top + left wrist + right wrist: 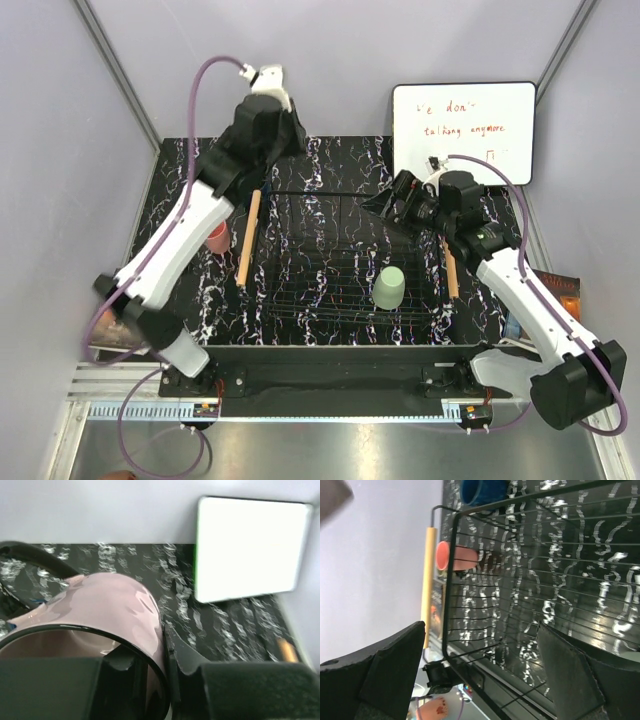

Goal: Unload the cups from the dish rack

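Note:
My left gripper (162,655) is shut on the rim of a mauve cup (110,605), one finger inside it and one outside, and holds it above the marbled tabletop. From above, the left gripper (270,110) is at the table's back left and hides that cup. A mint green cup (389,288) stands upside down in the black wire dish rack (330,215). My right gripper (390,208) hangs open and empty over the rack's back right; its wrist view shows its jaws (480,665) wide apart over the wires. A pink cup (216,237) stands left of the rack. A dark blue cup (482,490) sits beyond the rack's edge.
A whiteboard (463,130) with red writing leans at the back right. Wooden bars (248,238) run along both sides of the rack. Books lie off the table's right edge (555,290). Grey walls close in on three sides.

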You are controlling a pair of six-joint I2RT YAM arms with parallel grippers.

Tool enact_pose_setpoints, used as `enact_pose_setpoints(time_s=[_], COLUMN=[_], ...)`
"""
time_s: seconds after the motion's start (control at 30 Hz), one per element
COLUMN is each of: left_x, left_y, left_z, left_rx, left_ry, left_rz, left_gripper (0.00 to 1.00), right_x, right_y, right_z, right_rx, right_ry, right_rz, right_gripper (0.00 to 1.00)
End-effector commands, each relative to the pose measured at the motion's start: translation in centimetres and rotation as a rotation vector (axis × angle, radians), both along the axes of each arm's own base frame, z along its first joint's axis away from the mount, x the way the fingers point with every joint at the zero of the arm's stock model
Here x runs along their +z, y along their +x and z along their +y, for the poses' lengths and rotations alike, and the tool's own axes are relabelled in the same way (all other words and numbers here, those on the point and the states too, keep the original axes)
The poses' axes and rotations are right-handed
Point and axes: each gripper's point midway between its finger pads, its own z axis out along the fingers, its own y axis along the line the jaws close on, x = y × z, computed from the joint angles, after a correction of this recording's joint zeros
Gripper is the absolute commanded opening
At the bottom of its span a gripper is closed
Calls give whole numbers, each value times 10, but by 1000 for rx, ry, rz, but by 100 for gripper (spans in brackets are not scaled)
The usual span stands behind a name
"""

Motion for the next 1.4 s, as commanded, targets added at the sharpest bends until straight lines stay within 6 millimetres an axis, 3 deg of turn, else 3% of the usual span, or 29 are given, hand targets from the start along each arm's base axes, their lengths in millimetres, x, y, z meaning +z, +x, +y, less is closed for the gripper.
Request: enact_pose_setpoints(time_s=[0.0,0.07,0.23,0.4,0.57,0.83,0.97,1.37], left_x=[-10,-28,-73,-97,-120,-176,-194,-232], left_y=[55,80,123,151,176,183,182,157], left_z=[14,8,19,30,35,14,7,18], left_rx=[116,131,181,202,204,138,111,192], left_ry=[144,191,218,232,191,152,138,164], left_rz=[8,30,88,111,147,253,293,438], left_gripper=[0,0,0,0,0,0,0,0], right_x=[6,4,-13,-37,-47,-47,-47,-53], right_y=[-3,-6,-20,-30,-30,-19,-16,-11], right_z=[-12,-12,-16,-20,-18,-21,-22,-27], right_rx=[-44,-36,-23,-14,4,1,-6,-42], right_ry=[-61,-57,-65,-94,-111,-178,-194,-208], right_rz=[-31,-27,-2,47,80,67,66,78], right_gripper=[100,100,100,99,99,99,100,100])
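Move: My left hand has the pink cup by its wall. Its open landing spot on the counter, just beyond the rack's far rail, is about 16 cm ahead, 3 cm left and 34 cm below. From that hand the blue cup is 17 cm ahead and 11 cm left, the red cup 3 cm ahead and 19 cm left, both some 35 cm down. The green cup is roughly 7 cm back, 4 cm right and 20 cm below my right hand; the rack's right handle is 3 cm back, 17 cm right, 15 cm below. I keep the pink cup pinched in my left hand and swing it forward about 15 cm past the rack's far rail, sinking some 27 cm towards the bare counter right of the blue cup while the fingers tip down about 30 degrees. Meanwhile my right hand, wide open, eases down and a little right and back, closer to the green cup. ##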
